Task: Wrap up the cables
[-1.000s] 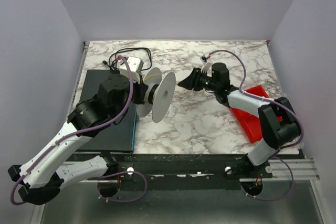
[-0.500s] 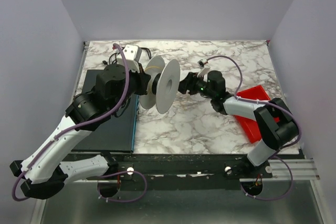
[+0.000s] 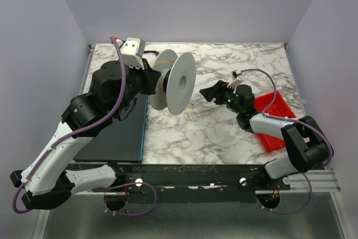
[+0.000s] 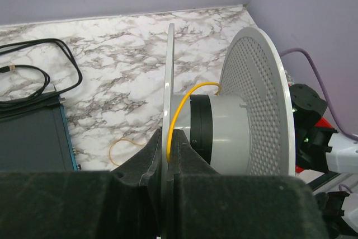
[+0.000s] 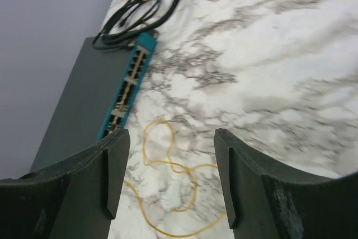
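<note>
The thin yellow wire (image 4: 173, 120) runs from the grey hub of a white spool (image 3: 179, 85) down between my left gripper's jaws. Its slack lies in loose loops on the marble (image 5: 144, 141); one loop also shows in the left wrist view (image 4: 122, 139). My left gripper (image 4: 168, 138) is shut on the spool's thin flange (image 4: 169, 65) and holds the spool above the table, left of centre. My right gripper (image 5: 170, 155) is open and empty. It hovers over the wire loops, to the right of the spool (image 3: 215, 92).
A dark box with a teal port edge (image 3: 112, 127) lies at the left, also in the right wrist view (image 5: 78, 99). A black looped cord (image 4: 39, 76) lies behind it. A red tray (image 3: 274, 117) sits at the right under the right arm.
My left arm has raised the spool and carried it toward the back. My right gripper has pulled back to the right, away from the spool.
</note>
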Robot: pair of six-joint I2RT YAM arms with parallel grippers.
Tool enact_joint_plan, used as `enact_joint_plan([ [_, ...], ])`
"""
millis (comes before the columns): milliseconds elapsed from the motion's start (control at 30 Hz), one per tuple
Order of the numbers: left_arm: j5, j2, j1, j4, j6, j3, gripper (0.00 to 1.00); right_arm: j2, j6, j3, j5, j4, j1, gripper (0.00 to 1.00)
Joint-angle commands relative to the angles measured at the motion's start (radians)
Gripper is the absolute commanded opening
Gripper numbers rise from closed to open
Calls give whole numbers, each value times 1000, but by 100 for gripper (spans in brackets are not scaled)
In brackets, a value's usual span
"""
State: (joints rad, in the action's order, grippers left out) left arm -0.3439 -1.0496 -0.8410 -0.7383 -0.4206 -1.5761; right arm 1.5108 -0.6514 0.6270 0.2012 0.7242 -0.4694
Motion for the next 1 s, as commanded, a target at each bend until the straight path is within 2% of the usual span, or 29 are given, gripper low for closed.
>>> enact_joint_plan([
  [0, 39, -18, -1, 41, -6, -79, 0, -90, -39, -114, 13, 82, 38, 69],
  [167, 53, -42, -1, 45, 5, -111, 0, -131, 40, -129, -21, 44, -32, 70],
  [433, 55, -82, -1, 28, 17, -196, 0, -26, 159, -66, -44, 30, -101, 70],
  [967, 61, -114, -1, 29, 5, -257, 0, 108, 158, -20, -78, 46, -188, 68],
])
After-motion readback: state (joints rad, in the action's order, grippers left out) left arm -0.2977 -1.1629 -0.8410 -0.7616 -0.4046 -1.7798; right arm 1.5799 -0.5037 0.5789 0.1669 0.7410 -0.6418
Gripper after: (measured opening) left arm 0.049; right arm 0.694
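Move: Some 9 cm to the left of the open right hand, 4 cm farther ahead and 13 cm below, the yellow cable's loose tail curls low over the table. The spool hangs higher, about 24 cm above this hand, 9 cm back and 10 cm left; the dark panel's middle is level with the hand, 40 cm left and 15 cm below. From the left hand, the spool's middle is 4 cm ahead and 6 cm right, the tail 17 cm ahead, 6 cm right and 40 cm below. Dipping briefly right and back, the right hand then swings left and keeps sinking towards the loose yellow tail, ending about 5 cm back, left and down from its start. Its fingers stay open as it turns some 10 degrees counter-clockwise and its left side rolls down. The left hand keeps its pinch on the spool's flange and the cable, lifting them about 4.5 cm with a slight drift right. ##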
